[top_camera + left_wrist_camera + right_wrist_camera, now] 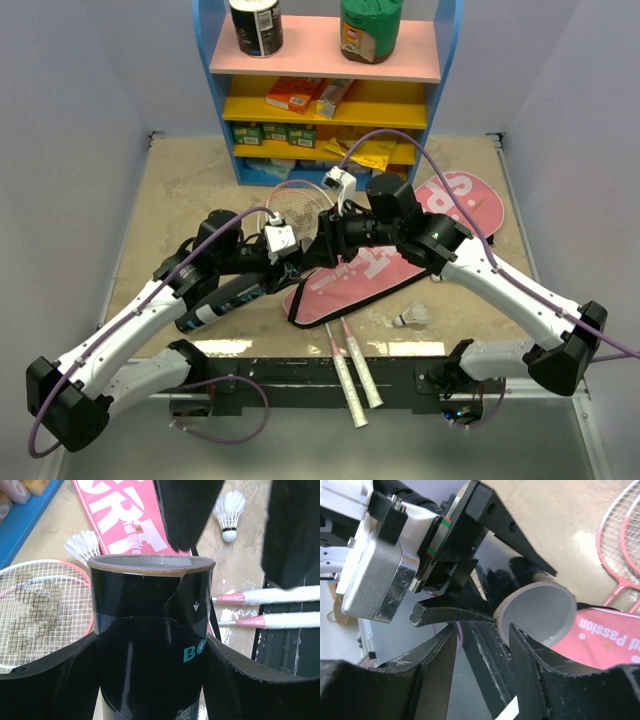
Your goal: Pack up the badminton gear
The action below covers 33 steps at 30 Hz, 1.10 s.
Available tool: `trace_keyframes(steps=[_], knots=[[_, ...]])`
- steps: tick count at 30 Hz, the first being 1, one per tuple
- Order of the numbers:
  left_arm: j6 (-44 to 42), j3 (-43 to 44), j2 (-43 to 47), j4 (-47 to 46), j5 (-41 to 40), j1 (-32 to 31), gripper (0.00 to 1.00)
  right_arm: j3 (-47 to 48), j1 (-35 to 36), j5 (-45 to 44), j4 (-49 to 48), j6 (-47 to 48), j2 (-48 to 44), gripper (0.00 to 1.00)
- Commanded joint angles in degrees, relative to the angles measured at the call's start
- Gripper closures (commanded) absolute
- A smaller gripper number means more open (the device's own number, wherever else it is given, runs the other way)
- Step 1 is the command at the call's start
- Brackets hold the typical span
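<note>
My left gripper is shut on the long black tube and holds its open end up. That open end also shows in the right wrist view. My right gripper is open and empty, right at the tube's mouth. The pink bag lies across two pink rackets, with their heads behind it and their white handles in front. One shuttlecock lies by the bag, another by the racket heads.
The blue-yellow shelf unit stands at the back with cans and small boxes on it. A black rail runs along the table's near edge, and the racket handles overhang it. Both arms crowd the middle of the table.
</note>
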State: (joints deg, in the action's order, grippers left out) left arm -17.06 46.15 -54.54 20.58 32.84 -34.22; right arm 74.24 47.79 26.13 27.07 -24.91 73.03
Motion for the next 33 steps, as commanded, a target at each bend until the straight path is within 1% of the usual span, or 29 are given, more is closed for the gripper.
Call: trace_keyframes(steps=[1,4,7,9,15,22,25,26,28,33], knots=[[2.21,-0.36,0.40,-7.22,3.20,-0.24,1.00,-0.15,1.25,2.61,-3.69,-1.46,0.09,0.51],[2.12,-0.62,0.58,-7.75,3.20,-0.24,1.00,-0.50,1.87,2.44,-4.04,-1.64,0.35,0.56],[2.03,-0.54,0.93,-7.83,3.37,-0.24,1.00,-0.94,2.04,2.17,-4.31,-1.55,0.62,0.58],[1.86,-0.71,1.28,-8.18,3.72,-0.24,1.00,-1.11,2.04,2.17,-4.48,-1.55,0.71,0.62],[2.12,-1.06,2.60,-8.98,5.12,-0.24,1.00,-1.64,2.22,1.47,-4.48,-1.37,1.14,0.63],[2.47,-1.33,4.53,-9.33,6.53,-0.24,1.00,-3.13,2.22,1.38,-4.92,-1.20,1.06,0.68],[2.21,-1.59,5.06,-9.42,6.36,-0.24,1.00,-3.75,2.22,1.55,-5.45,-1.46,0.71,0.78],[2.03,-1.59,5.15,-9.16,6.36,-0.24,1.00,-3.92,2.13,1.56,-5.54,-1.46,0.62,0.88],[1.94,-1.50,5.24,-8.98,6.27,-0.24,1.00,-4.10,2.31,1.38,-5.36,-1.46,0.35,1.00],[1.94,-1.41,6.11,-9.24,6.27,-0.24,1.00,-4.10,2.22,0.94,-4.83,-1.37,-0.70,1.00]])
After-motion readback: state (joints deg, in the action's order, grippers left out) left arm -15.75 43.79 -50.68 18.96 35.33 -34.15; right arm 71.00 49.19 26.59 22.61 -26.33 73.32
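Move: My left hand already holds the tube near its mouth, whose middle lies about 4 cm right, 2 cm forward and 2 cm above that hand. From my half-open right hand the tube's mouth is roughly 3 cm ahead, 3 cm left and 1 cm lower. Also from the right hand and some 20 cm below, the racket heads lie about 17 cm ahead and 2 cm left; the pink bag's middle is 11 cm ahead and 22 cm right. I shut my right fingers completely from about half open, while easing that hand only about 1 cm left and 1 cm down, so the tips come together at the back edge of the tube's rim. My left hand keeps its hold on the tube, lifting it slightly and then drawing it about 1 cm back, with hardly any tilt. ##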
